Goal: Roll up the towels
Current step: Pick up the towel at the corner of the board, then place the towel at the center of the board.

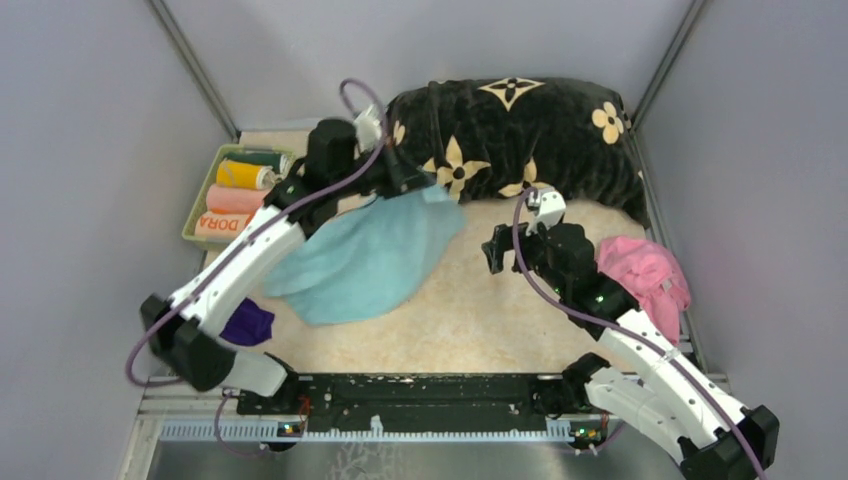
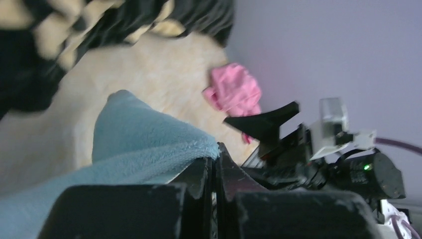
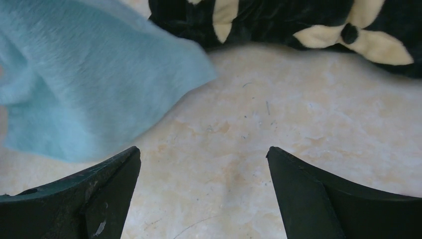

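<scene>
A light blue towel [image 1: 365, 260] hangs in the air over the beige table top, left of centre. Its far corner rises to my left gripper [image 1: 430, 185], right beside the cushion. In the left wrist view the jaws of the left gripper [image 2: 215, 154] are pressed together with the light blue towel [image 2: 144, 144] edge pinched at their tips. My right gripper [image 1: 520, 228] hangs open over bare table to the right of that towel. The right wrist view shows the right gripper [image 3: 204, 154] wide apart, nothing between the fingers, and the light blue towel [image 3: 74, 84] ahead on the left.
A big black cushion with beige flowers [image 1: 520, 130] fills the back. A pink towel [image 1: 645, 275] lies crumpled at the right edge, a dark purple towel [image 1: 247, 322] by the left arm. A green bin [image 1: 196, 212] at back left holds several rolled towels.
</scene>
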Controlling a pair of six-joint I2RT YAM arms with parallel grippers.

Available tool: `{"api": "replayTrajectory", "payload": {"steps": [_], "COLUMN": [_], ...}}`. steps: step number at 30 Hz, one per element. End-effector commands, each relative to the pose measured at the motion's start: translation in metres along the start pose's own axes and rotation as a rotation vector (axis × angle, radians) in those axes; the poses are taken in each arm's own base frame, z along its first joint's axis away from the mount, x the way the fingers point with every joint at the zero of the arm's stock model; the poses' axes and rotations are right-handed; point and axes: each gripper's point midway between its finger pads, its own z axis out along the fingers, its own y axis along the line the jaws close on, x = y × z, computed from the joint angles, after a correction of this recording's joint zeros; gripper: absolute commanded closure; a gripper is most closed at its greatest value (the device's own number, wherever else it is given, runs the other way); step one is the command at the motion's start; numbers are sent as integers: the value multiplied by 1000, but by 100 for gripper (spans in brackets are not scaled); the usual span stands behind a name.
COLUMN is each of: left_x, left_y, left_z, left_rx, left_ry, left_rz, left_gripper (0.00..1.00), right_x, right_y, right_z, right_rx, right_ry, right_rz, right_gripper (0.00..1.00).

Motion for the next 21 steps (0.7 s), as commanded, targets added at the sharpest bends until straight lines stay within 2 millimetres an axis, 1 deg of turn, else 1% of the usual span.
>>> {"api": "replayTrajectory", "payload": {"steps": [1, 2, 3, 5, 7, 9, 10, 12, 14, 17, 18, 21], "left_x": [-40, -47, -52, -60, -59, -50, -43, -37, -33, -28, -31, -37], "left_y": [-114, -129, -140, -157, -164, -162, -158, -144, -118, -80, -65, -30], "left_z": [17, 17, 18, 11, 2, -7, -11, -21, -26, -34, -35, -43], "left_rx": [320, 358, 388, 444, 479, 498, 499, 461, 363, 223, 154, -6], "left_ry": [-30, -42, -55, -87, -95, -84, -78, -107, -151, -200, -229, -291], "left_rz": [228, 251, 270, 298, 315, 329, 331, 337, 335, 330, 338, 361], "left_gripper": [100, 100, 100, 100, 100, 100, 100, 100, 100, 100, 100, 100], "right_x": [-53, -60, -64, -74, -81, -85, -87, -88, -85, -76, -71, -49], "right_y": [-16, -18, -21, -25, -27, -29, -28, -25, -19, -11, -7, 6], "right_z": [-27, -33, -38, -48, -56, -63, -65, -66, -63, -52, -46, -26], "right_rx": [119, 136, 152, 172, 186, 196, 193, 167, 132, 87, 70, 4], "right_ry": [-141, -158, -170, -195, -214, -229, -237, -248, -244, -204, -180, -80], "right_rz": [5, 3, 1, -8, -14, -15, -17, -26, -34, -33, -32, -24], "right_gripper": [1, 1, 1, 1, 1, 1, 1, 1, 1, 1, 1, 1]}}
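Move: The left hand, some 30 cm above the board, already holds a corner of the blue towel, whose middle trails about 12 cm to its left, 8 cm back and 15 cm lower. The open board's middle is nearly beneath, 5 cm back and 3 cm right; the black pillow lies 25 cm farther out and 23 cm right. From the right hand the blue towel's middle is roughly 29 cm left, 3 cm back and 6 cm lower. Still pinching the blue towel's corner in its shut fingers, the left hand flings it upward some 12 cm and rightward about 8 cm, then swings back left, down and a little back towards its base, its fingers tilting up about 20 degrees. The wide-open right hand rises about 8 cm while easing right, then starts to sink and come back left. ##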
